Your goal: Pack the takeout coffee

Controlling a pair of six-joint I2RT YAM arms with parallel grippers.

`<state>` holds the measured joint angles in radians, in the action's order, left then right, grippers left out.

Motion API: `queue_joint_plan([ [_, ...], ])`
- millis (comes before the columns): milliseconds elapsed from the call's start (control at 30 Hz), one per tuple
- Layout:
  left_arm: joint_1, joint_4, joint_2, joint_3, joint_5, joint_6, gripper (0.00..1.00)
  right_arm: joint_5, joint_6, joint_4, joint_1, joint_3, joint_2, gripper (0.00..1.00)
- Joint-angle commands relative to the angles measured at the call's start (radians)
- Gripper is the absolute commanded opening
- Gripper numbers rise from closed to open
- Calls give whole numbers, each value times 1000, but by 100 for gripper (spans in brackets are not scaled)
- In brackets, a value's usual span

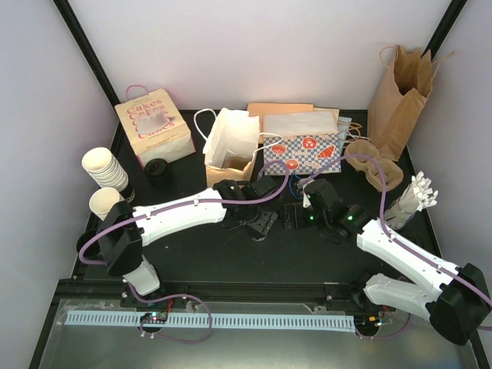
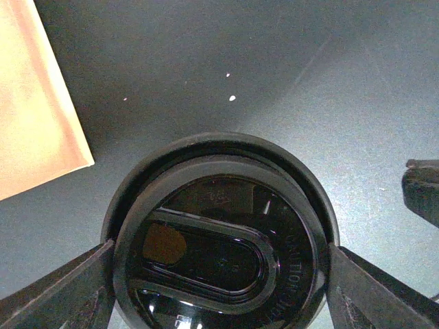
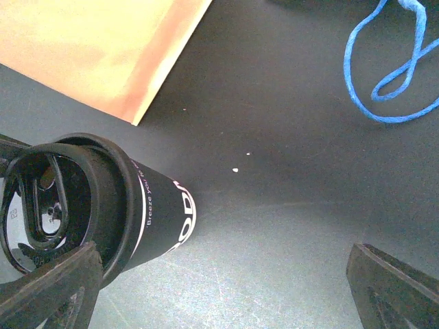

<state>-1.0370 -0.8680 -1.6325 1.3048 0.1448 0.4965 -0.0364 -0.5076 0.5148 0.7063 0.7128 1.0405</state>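
The takeout coffee (image 3: 147, 212) is a black cup with white lettering and a round black lid (image 2: 219, 253). It stands upright on the dark table mat near the middle. My left gripper (image 2: 219, 264) reaches over it from above. Its two fingers (image 2: 68, 288) press against the lid's rim on either side, so it is shut on the cup. From overhead, the left gripper (image 1: 256, 221) hides most of the cup. My right gripper (image 3: 223, 295) hangs open just to the cup's right, and its left finger (image 3: 48, 288) is close beside the lid. Nothing lies between its fingers.
Behind the cup stand a white paper bag (image 1: 231, 142), a patterned bag (image 1: 302, 150) with a blue string handle (image 3: 398, 62), and a tall brown bag (image 1: 400, 96). A cake box (image 1: 154, 127), stacked cream cups (image 1: 104, 169) and loose black lids (image 1: 159, 171) sit on the left.
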Motion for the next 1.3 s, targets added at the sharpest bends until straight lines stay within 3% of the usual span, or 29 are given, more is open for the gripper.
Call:
queue_joint_plan([
  [0,-1,-23,-6,39,-17,-12,82,-21,-16,-29,-5,-6,4,100],
  [533,-1,-24,-6,39,-23,-18,80,-121,-56,-76,-5,-49,-2,98],
  [900,-1,-20,-4,36,-25,-18,79,-227,-105,-153,-5,-109,1,73],
  [1267,-1,-18,-1,27,-24,-12,78,-312,-222,-298,-5,-184,11,61],
])
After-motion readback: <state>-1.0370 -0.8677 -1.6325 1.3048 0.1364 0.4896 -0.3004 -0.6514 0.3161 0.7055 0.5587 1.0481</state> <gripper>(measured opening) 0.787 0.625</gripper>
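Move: To the right hand's left, about 8 cm off and 3 cm back, is the middle of the lidded coffee cup, some 4 cm lower. The open paper bag stands about 15 cm ahead and 16 cm left of that hand at similar height; the blue cord lies 9 cm ahead and 2 cm right, about 10 cm below. From the left hand, the cup it holds is centred about 4 cm below, 1 cm ahead and 1 cm right. Closing in on the lidded end of the cup, the right hand travels about 5 cm in all, back, left and down in near-equal parts. It tilts some 15 degrees so its fingers point more to the left, and they narrow from fully open to a bit over half. The left hand stays put and keeps its grip around the cup just at the lid. ##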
